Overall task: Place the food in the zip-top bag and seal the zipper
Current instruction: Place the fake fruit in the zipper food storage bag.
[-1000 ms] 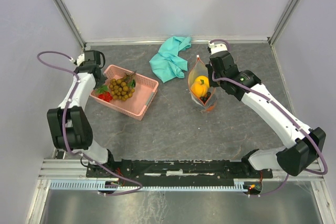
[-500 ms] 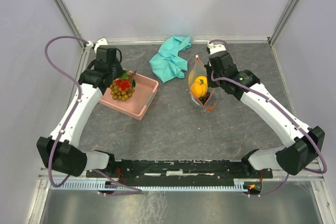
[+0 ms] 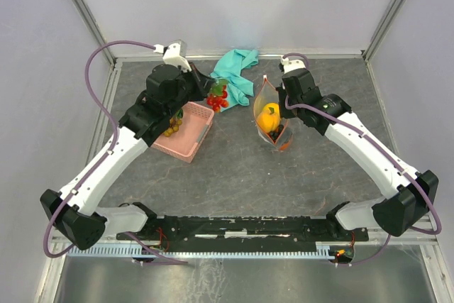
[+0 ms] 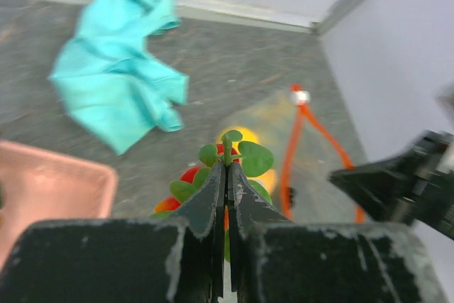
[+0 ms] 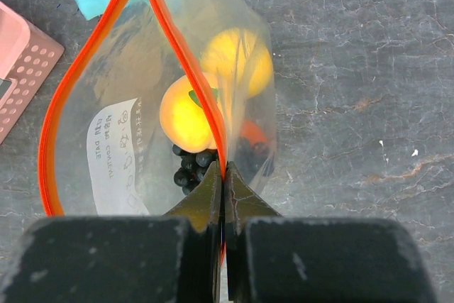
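My left gripper (image 4: 227, 169) is shut on the green stem of a leafy cluster of tiny red food pieces (image 4: 190, 174), held in the air between the pink basket and the bag (image 3: 217, 94). The clear zip-top bag (image 3: 268, 115) stands open, its red-orange zipper (image 5: 177, 47) spread in a loop. My right gripper (image 5: 224, 172) is shut on the near zipper edge and holds the mouth up. Inside lie round yellow fruits (image 5: 186, 115) and dark berries (image 5: 190, 168). A bunch of brown berries (image 3: 172, 127) rests in the basket, partly hidden by my left arm.
The pink plastic basket (image 3: 193, 133) sits left of centre under my left arm. A crumpled teal cloth (image 3: 237, 69) lies at the back, between basket and bag. Grey walls and a metal rail close the back and both sides.
My left arm has lifted the red cluster out of the basket and swung it up and to the right, towards the bag. The right arm and the bag have stayed put.
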You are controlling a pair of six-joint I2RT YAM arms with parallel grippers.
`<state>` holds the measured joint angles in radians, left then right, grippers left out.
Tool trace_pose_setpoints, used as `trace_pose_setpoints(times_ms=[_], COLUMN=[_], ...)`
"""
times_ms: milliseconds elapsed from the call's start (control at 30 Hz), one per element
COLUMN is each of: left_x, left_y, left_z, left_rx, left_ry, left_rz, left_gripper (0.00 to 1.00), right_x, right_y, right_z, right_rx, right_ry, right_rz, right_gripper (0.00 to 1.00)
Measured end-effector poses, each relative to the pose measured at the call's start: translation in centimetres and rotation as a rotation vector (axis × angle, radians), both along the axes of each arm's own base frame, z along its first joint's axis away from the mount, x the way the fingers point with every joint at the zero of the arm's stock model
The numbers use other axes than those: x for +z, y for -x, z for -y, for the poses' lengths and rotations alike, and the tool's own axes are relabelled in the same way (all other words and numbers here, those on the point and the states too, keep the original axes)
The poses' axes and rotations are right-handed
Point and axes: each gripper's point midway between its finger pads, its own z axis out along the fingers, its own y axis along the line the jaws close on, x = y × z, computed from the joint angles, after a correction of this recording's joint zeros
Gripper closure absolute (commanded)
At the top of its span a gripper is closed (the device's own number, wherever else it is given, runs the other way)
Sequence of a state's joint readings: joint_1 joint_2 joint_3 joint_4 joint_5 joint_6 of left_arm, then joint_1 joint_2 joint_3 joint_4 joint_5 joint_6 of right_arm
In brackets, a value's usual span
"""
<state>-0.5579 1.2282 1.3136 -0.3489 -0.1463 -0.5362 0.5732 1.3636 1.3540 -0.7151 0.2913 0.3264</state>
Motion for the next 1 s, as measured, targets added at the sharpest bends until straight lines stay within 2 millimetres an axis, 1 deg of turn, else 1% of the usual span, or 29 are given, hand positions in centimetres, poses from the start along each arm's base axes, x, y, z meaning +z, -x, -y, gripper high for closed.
trace_pose_setpoints(times_ms=[67,200,300,400,533,700,833,1000], left_x=[1.3,3.1,3.8,3.8,2.7,0.6,-1.6,-4.2], left_y=[0.5,1.3,1.8,2.5,3.0,3.2,2.6,1.6], left_z=[1.9,5.1,7.2,9.8,12.8,15.6,16.6,16.6], left_rx=[-0.062,-0.168,-0.226,-0.294,-0.354,-0.405,-0.396,-0.357], left_ry=[0.039,0.097,0.125,0.145,0.149,0.137,0.109,0.059], left_rz=[0.047,0.113,0.145,0.161,0.155,0.13,0.095,0.042], left_gripper=[0.97,0.97,0.97,0.97,0.97,0.97,0.97,0.97], right_x=[0.0,0.1,0.1,0.1,0.1,0.1,0.2,0.6], right_y=[0.0,0.1,0.1,0.1,0.2,0.3,0.2,0.2], right_z=[0.0,-0.1,-0.1,-0.2,-0.5,-0.7,-0.7,-0.9], right_rx=[-0.001,-0.004,-0.009,-0.009,-0.006,-0.007,-0.007,-0.006], right_ry=[-0.002,-0.009,-0.015,-0.021,-0.039,-0.052,-0.057,-0.067], right_rz=[-0.001,-0.003,-0.004,-0.006,-0.013,-0.018,-0.016,-0.01], right_gripper=[0.99,0.99,0.99,0.99,0.99,0.99,0.99,0.99])
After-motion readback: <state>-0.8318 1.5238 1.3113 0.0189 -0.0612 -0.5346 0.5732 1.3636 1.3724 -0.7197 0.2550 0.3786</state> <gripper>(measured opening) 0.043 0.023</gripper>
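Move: The left hand already holds the leafy bunch of red fake fruit. The bag's open mouth lies about 20 cm to its right, 4 cm back and 12 cm lower. The yellow fruit inside the bag is some 22 cm right, 2 cm ahead and 23 cm below. The pink basket's middle is about 19 cm left, nearly level and 26 cm below; the teal cloth is some 18 cm ahead and 6 cm right. For the right hand, pinching the rim, the mouth's middle lies about 5 cm left, 1 cm back and 2 cm lower. Rightward, about 17 cm, the left hand carries the red bunch to the bag's mouth, rising some 4 cm on the way and then sinking about 8 cm as the sideways travel eases off. It turns clockwise by roughly 20 degrees, fingers staying shut on the stem. The right hand stays put, still pinching the bag's rim. ##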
